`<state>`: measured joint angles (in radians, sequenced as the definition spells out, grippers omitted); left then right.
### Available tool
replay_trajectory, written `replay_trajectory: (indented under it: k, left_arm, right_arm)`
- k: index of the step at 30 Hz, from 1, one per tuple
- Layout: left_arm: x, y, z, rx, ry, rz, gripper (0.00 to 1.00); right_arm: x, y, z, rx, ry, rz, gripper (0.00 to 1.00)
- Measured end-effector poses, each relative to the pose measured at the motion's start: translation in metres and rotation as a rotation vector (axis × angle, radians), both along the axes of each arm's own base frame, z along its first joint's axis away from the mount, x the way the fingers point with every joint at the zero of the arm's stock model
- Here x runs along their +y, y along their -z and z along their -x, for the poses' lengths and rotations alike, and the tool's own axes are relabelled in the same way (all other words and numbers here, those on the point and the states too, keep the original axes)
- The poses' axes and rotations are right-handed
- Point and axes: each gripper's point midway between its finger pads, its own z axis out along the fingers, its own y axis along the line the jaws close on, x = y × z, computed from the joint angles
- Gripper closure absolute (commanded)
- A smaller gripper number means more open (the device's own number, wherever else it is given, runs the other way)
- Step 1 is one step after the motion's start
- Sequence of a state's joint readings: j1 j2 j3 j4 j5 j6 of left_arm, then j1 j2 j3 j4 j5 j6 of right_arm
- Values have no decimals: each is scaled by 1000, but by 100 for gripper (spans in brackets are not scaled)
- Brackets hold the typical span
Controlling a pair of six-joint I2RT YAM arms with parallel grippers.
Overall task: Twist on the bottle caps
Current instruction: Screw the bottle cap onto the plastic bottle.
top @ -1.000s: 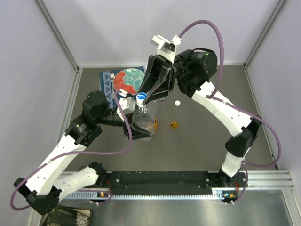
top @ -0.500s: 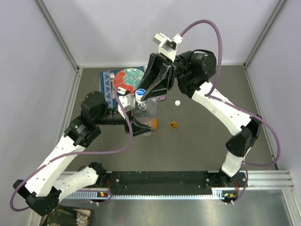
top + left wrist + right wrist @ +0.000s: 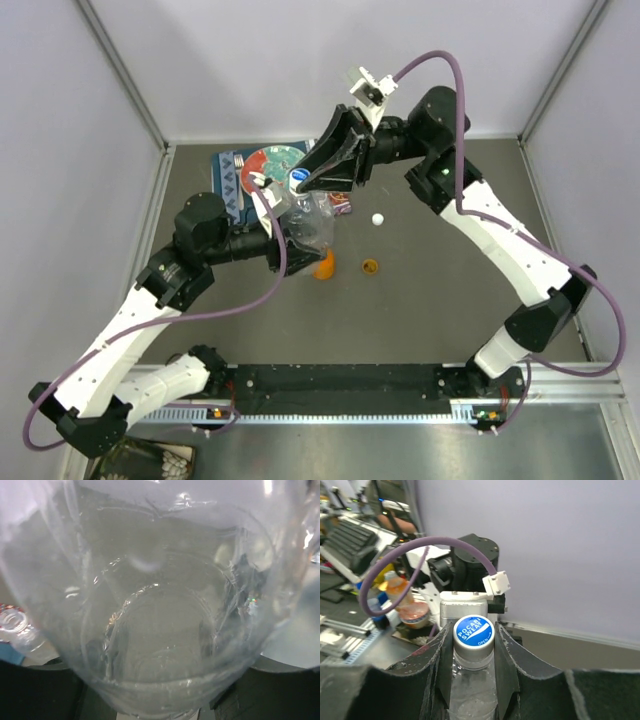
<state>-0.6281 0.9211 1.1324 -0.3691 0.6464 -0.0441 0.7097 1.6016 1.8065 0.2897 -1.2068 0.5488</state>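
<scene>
A clear bottle (image 3: 308,222) is held in the air, tilted, with my left gripper (image 3: 290,240) shut around its body. In the left wrist view the bottle (image 3: 165,630) fills the frame, with the fingers showing at the bottom corners. A white cap with a blue printed top (image 3: 473,630) sits on the bottle's neck. My right gripper (image 3: 472,634) is shut on the cap, one finger pressing each side. From above, the cap's blue top shows between the right gripper's fingers. The squat orange bottle (image 3: 325,265) stands just below the held bottle. A loose white cap (image 3: 378,218) and an orange cap (image 3: 371,266) lie to the right.
A red-and-teal patterned plate (image 3: 262,168) lies on a dark mat at the back left, just behind the grippers. Another clear bottle's open mouth (image 3: 12,621) shows at the left edge of the left wrist view. Metal frame rails border the table.
Both grippers have carried the clear bottle toward the back of the table and tilted it. The right arm has swung up and to the right. The orange bottle now shows more.
</scene>
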Motion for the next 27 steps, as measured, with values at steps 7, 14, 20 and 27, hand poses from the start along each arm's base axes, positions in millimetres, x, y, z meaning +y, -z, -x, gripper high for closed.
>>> replay_trajectory:
  k: [7, 14, 20, 27]
  left_arm:
    - [6, 8, -20, -20, -102, -43, 81]
    - [14, 13, -35, -8, -189, -84, 81]
    - [23, 10, -48, -19, -267, -90, 80]
    - [38, 11, -66, -36, -398, -118, 77]
  right_arm:
    - [0, 10, -14, -56, 131, 33, 100]
    - [10, 15, -28, -38, 230, 39, 100]
    - [19, 12, -39, 1, 351, 13, 100]
    - [31, 11, -57, 100, 587, 2, 100]
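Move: The right fingers already pinch the cap, level with the hand point; the held plastic bottle's middle hangs about 9 cm below and 2 cm right. The left hand still grips that bottle low down, with the cap some 14 cm above it, 4 cm left, level forward. From the right hand, the standing clear bottle is 12 cm ahead, 3 right, roughly 38 below; the orange bottle 4 ahead, 4 right, 40 below. Right twists cap about 35 degrees clockwise, left turns bottle counter-clockwise, both carrying forward-left some 7 cm, grips kept. ##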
